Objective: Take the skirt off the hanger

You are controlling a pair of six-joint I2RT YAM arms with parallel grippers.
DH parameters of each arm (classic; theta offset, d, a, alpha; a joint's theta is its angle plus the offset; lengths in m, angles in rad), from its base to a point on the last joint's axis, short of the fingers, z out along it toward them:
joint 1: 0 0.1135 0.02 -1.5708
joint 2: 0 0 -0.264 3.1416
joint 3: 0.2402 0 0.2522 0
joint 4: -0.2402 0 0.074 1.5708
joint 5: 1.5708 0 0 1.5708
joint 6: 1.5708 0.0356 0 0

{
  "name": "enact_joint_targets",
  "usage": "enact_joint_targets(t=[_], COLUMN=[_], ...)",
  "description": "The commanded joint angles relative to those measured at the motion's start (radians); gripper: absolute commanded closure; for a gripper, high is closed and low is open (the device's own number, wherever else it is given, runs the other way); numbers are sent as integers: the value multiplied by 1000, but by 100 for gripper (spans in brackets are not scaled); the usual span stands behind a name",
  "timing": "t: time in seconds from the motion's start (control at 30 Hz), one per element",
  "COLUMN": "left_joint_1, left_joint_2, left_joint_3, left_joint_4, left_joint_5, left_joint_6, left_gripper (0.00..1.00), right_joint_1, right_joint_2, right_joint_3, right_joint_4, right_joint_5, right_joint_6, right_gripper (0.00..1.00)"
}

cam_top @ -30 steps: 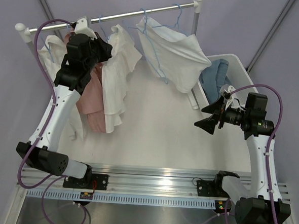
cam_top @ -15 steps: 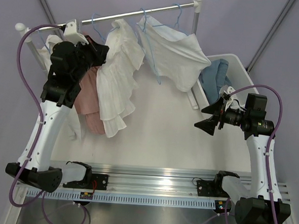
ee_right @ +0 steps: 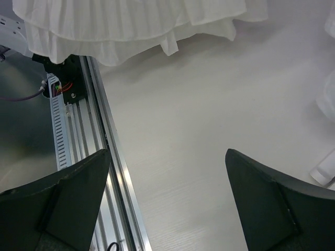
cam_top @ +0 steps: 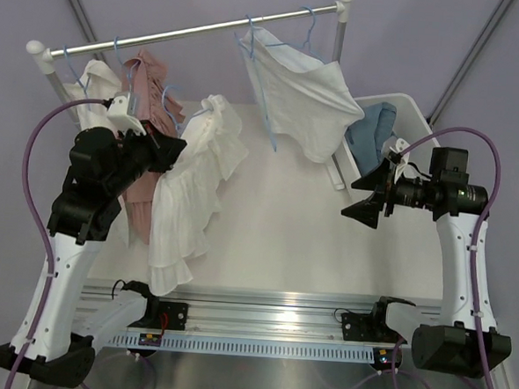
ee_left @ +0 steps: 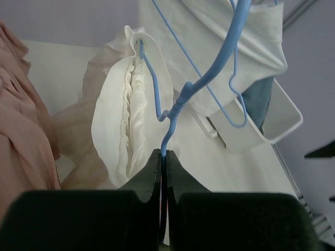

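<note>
The white ruffled skirt (cam_top: 189, 199) hangs on a blue wire hanger (ee_left: 175, 104), off the clothes rail and over the left half of the table. My left gripper (cam_top: 167, 146) is shut on the hanger's wire; in the left wrist view its jaws (ee_left: 163, 154) pinch the blue wire just below the twisted neck, with the skirt's waistband (ee_left: 131, 104) beyond. My right gripper (cam_top: 367, 198) hovers open at the right with nothing in it. In the right wrist view its fingers (ee_right: 167, 151) frame bare table, and the skirt's hem (ee_right: 131, 26) shows at the top.
The clothes rail (cam_top: 190, 32) crosses the back, carrying a pink garment (cam_top: 148, 77) at the left and a white garment (cam_top: 305, 91) on a blue hanger at the right. A white bin (cam_top: 419, 112) holding blue cloth (cam_top: 373, 131) sits at the far right. An aluminium rail (cam_top: 270, 305) runs along the near edge.
My left arm has drawn back toward the near edge, pulling the hanger and skirt off the rail and away from the pink garment. The right gripper has shifted only slightly.
</note>
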Motion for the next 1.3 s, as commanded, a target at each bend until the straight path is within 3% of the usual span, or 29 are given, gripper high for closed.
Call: enact_joint_targets(t=[0.0, 0.07, 0.1, 0.13, 0.3, 0.33, 0.53, 0.87, 1.23, 1.27], left_joint_1=[1, -11, -19, -39, -123, -175, -333, -436, -442, -441], left_joint_2=[-93, -122, -153, -164, -182, -176, -97, 52, 48, 45], left_joint_3=[-57, -99, -154, -185, -372, -384, -387, -303, -248, -246], left_joint_4=[-21, -46, -40, -35, 69, 84, 178, 287, 263, 260], left_joint_5=[192, 241, 290, 320, 505, 505, 432, 352, 301, 295], left_joint_6=[31, 39, 33, 30, -25, -30, -64, -101, -81, -79], left_gripper=[100, 100, 100, 100, 100, 100, 100, 100, 100, 100], right_joint_1=[37, 77, 153, 198, 452, 483, 664, 717, 721, 721], right_joint_2=[25, 21, 7, 1, 7, 10, 30, 104, 135, 139], right_joint_3=[123, 134, 130, 130, 128, 124, 79, 21, -22, -22], right_joint_4=[-67, 54, 103, 147, 298, 324, 459, 483, 447, 447], right_joint_5=[21, 106, 156, 278, 529, 657, 1012, 1109, 1100, 1098], right_joint_6=[1, 118, 243, 288, 533, 577, 871, 913, 892, 887], right_gripper=[1, 1, 1, 1, 1, 0, 1, 3, 33, 40])
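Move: The white skirt hangs on the blue hanger already held in the left fingers. Its free waist end is about 9 cm ahead and 4 cm to the right of the left hand, about level with it. From the open right hand that end is roughly 17 cm ahead, 29 cm to the left and 9 cm higher. The pink dress hangs some 11 cm ahead of the left hand, 9 cm to its left and 12 cm lower. The empty hanger is about 20 cm ahead and 16 cm to the right of the left hand, near its height. The white skirt on its hanger is carried away from the rack by the left hand, which keeps its shut grip, first back and down, then mainly right (about 16 cm), swinging some 40 degrees clockwise and tipping down. The right hand reaches left to meet the free waist end, then goes forward and down, turning clockwise and tipping its fingers down; they begin closing around that end without gripping yet. ##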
